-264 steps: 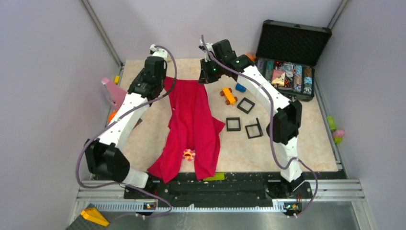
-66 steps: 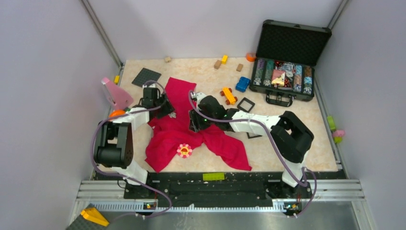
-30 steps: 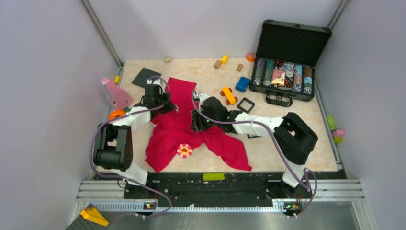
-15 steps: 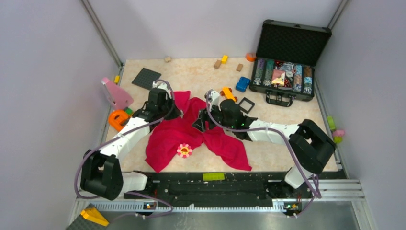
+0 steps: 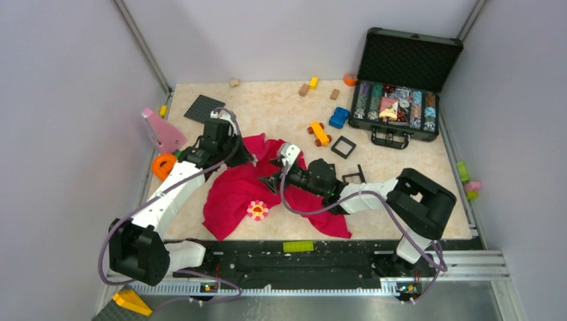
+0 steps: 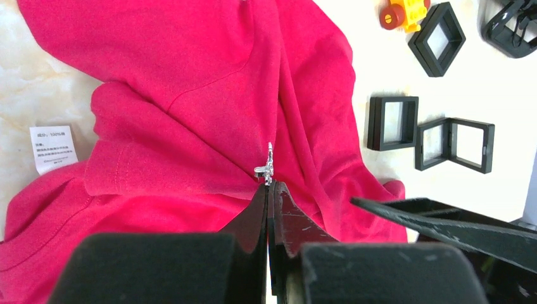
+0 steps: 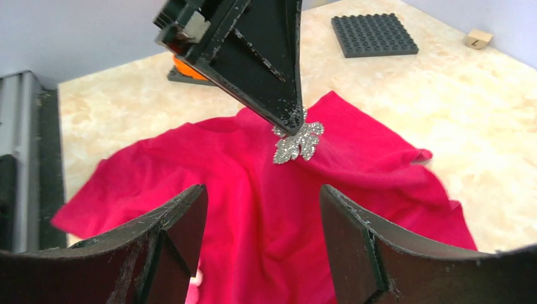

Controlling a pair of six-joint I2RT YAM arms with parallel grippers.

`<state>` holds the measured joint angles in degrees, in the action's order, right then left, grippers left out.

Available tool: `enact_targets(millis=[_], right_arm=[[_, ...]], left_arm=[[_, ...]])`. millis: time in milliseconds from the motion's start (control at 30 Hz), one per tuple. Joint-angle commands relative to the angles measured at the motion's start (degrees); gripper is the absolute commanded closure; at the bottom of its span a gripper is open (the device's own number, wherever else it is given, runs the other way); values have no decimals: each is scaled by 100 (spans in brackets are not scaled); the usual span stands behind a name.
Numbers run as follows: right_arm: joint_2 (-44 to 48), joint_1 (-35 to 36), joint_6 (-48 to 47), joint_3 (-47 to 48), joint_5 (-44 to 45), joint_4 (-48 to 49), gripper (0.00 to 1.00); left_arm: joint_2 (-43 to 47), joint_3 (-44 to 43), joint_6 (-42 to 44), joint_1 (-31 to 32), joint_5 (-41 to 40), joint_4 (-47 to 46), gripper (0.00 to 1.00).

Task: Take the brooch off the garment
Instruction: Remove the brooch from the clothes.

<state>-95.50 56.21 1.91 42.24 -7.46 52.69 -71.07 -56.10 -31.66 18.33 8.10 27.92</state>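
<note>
The red garment (image 5: pixel 234 190) lies bunched on the table. A silver, glittery, leaf-shaped brooch (image 7: pixel 297 140) is pinned to a raised fold of it; its metal clasp (image 6: pixel 266 168) shows in the left wrist view. My left gripper (image 6: pixel 269 185) is shut on that brooch, its tips (image 7: pixel 288 117) pinching the top. My right gripper (image 7: pixel 262 190) is open just in front of it, low over the cloth (image 7: pixel 240 209), apart from the brooch. A pink-and-white flower disc (image 5: pixel 257 210) lies on the garment's near part, away from both grippers.
Black square frames (image 6: pixel 392 122) lie right of the garment, with a yellow toy car (image 5: pixel 319 133) and a blue one (image 5: pixel 338 118). An open case (image 5: pixel 401 107) stands back right. A grey baseplate (image 5: pixel 204 108), pink triangle (image 5: pixel 160 130) and orange ring toy (image 5: pixel 162 164) sit left.
The far part of the garment has been drawn nearer and bunched up with the left gripper. My right gripper has opened wider and moved nearer, low in front of the brooch.
</note>
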Motion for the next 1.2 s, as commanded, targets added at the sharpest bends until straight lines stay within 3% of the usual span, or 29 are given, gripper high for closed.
enact_targets(millis=[0, 167, 667, 1167], right_arm=[[-415, 261, -786, 476, 386, 513, 33], [-799, 424, -1144, 628, 921, 810, 35], [-1073, 435, -1288, 895, 812, 755, 48], [-1179, 456, -1316, 1027, 543, 611, 74]], left_arm=[[166, -271, -191, 31, 264, 183, 100], [267, -254, -381, 39, 430, 217, 100], [419, -90, -423, 47, 606, 334, 100], [406, 61, -516, 162, 831, 263, 100]])
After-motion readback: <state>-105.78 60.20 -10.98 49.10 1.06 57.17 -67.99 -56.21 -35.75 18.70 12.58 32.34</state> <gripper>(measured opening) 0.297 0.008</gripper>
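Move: Just beyond the left hand's shut fingertips, about 1 cm ahead, 1 cm right and 1 cm lower, is the silver brooch. The open right hand has that brooch some 4 cm ahead, 5 cm to its left and 2 cm below. The bulk of the garment lies about 3 cm back and 11 cm below the right hand, level with it sideways; the pink flower is roughly 13 cm back, 4 cm left and 12 cm below. Reaching left about 3 cm and forward 2 cm while dipping 1 to 2 cm, the right hand slips its fingertips either side of the brooch, tips upward some 10 degrees, then stays nearly still and closes from two-thirds open to about a third, seeming to touch the brooch's edges. The left hand keeps its pinch and draws the brooch back towards the right hand, with a slight lift. ##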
